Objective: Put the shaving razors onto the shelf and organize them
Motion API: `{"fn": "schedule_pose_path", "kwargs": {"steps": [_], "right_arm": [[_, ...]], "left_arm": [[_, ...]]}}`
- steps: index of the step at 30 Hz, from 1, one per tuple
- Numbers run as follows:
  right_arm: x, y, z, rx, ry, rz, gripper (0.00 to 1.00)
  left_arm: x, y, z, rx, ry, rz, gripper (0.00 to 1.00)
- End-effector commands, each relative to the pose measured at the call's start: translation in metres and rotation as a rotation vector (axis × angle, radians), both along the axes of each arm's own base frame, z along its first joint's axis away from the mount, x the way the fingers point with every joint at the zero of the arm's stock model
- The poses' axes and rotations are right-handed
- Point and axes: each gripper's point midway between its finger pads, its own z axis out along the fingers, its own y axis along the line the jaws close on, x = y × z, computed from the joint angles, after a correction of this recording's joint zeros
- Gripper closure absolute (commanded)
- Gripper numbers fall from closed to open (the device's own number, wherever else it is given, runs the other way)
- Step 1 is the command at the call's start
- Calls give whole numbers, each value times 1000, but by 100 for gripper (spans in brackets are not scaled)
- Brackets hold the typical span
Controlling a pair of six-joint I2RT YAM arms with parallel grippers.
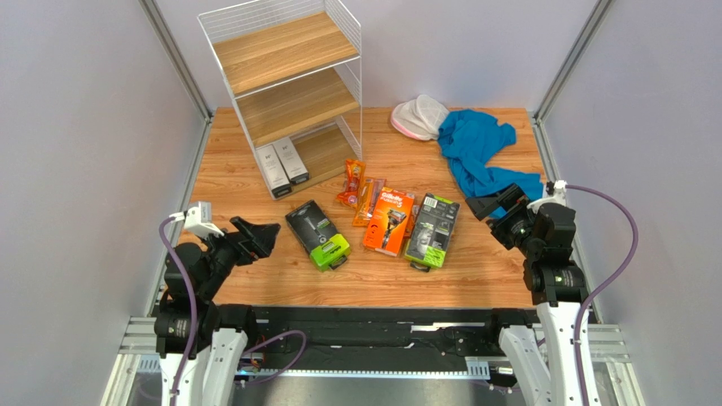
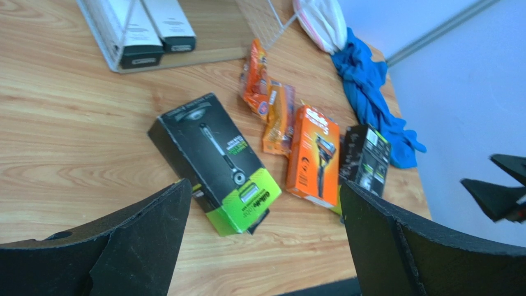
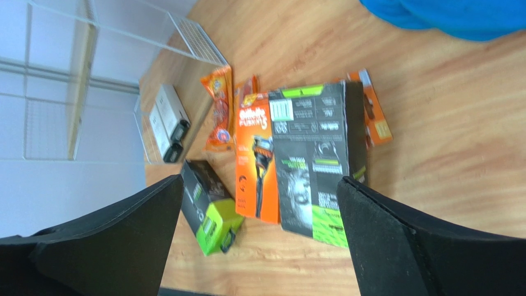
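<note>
The shaving razors lie in a loose row on the wooden table in front of the shelf (image 1: 280, 76). From left to right they are a black pack with a lime-green end (image 1: 318, 235), two small orange blister packs (image 1: 351, 183), an orange Gillette box (image 1: 390, 222) and a second black-and-green pack (image 1: 433, 230). An orange pack (image 3: 373, 117) peeks out from under that last one. My left gripper (image 1: 258, 238) hovers open, left of the first black pack (image 2: 213, 161). Right of the row, my right gripper (image 1: 496, 207) is also open. Both hold nothing.
Two slim grey-white boxes (image 1: 282, 167) stand on the shelf's lowest tier; the upper two tiers hold nothing. A blue cloth (image 1: 479, 148) and a white-and-pink bag (image 1: 419, 117) lie at the back right. Grey walls close in both sides.
</note>
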Motion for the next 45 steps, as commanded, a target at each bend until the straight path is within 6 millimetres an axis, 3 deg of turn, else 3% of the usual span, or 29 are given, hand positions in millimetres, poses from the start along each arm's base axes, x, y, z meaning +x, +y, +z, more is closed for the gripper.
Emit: {"fn": "schedule_pose_path", "kwargs": {"steps": [1, 3, 4, 5, 8, 16, 23, 29, 38, 41, 43, 44, 45], "right_arm": [[-22, 15, -18, -1, 97, 109, 0], [-25, 18, -28, 4, 116, 137, 0], [-26, 22, -31, 7, 122, 162, 0], [-25, 24, -33, 10, 118, 179, 0], [-25, 26, -48, -1, 149, 210, 0], [-41, 26, -89, -31, 247, 244, 0], [-39, 30, -103, 14, 288, 248, 0], [-36, 40, -123, 95, 335, 269, 0], [-26, 38, -138, 109, 349, 242, 0], [-18, 38, -141, 115, 346, 233, 0], [-13, 37, -145, 115, 357, 226, 0], [-12, 36, -147, 118, 363, 221, 0], [-11, 36, -150, 120, 373, 216, 0]], "left_arm": [[0, -23, 11, -3, 46, -150, 1], [4, -26, 19, 2, 68, -179, 1], [11, -31, 7, -15, 159, -204, 1], [13, -32, 12, -24, 193, -208, 1], [19, -44, -2, -84, 340, -266, 1], [8, -57, -21, -63, 337, -395, 4], [9, -79, -23, -34, 355, -479, 3], [16, -121, -18, 39, 376, -594, 1], [37, -212, -18, 111, 400, -801, 1], [49, -243, -28, 113, 432, -845, 1], [55, -259, -21, 101, 421, -872, 1], [57, -271, -32, 112, 448, -894, 1], [61, -282, -22, 105, 424, -911, 1]]}}
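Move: From the left hand the orange Gillette box lies about 25 cm right and 11 ahead, some 23 below; the left black-green box is only 9 right and 8 ahead, the orange packet about 20 right and 15 ahead. The right black-green box lies some 7 cm left of the right hand, 5 ahead and 20 below, with the Gillette box about 16 left and 5 ahead. Left hand swings 23 cm right towards the Gillette box, turning clockwise; right sinks 15 cm towards its black-green box. ##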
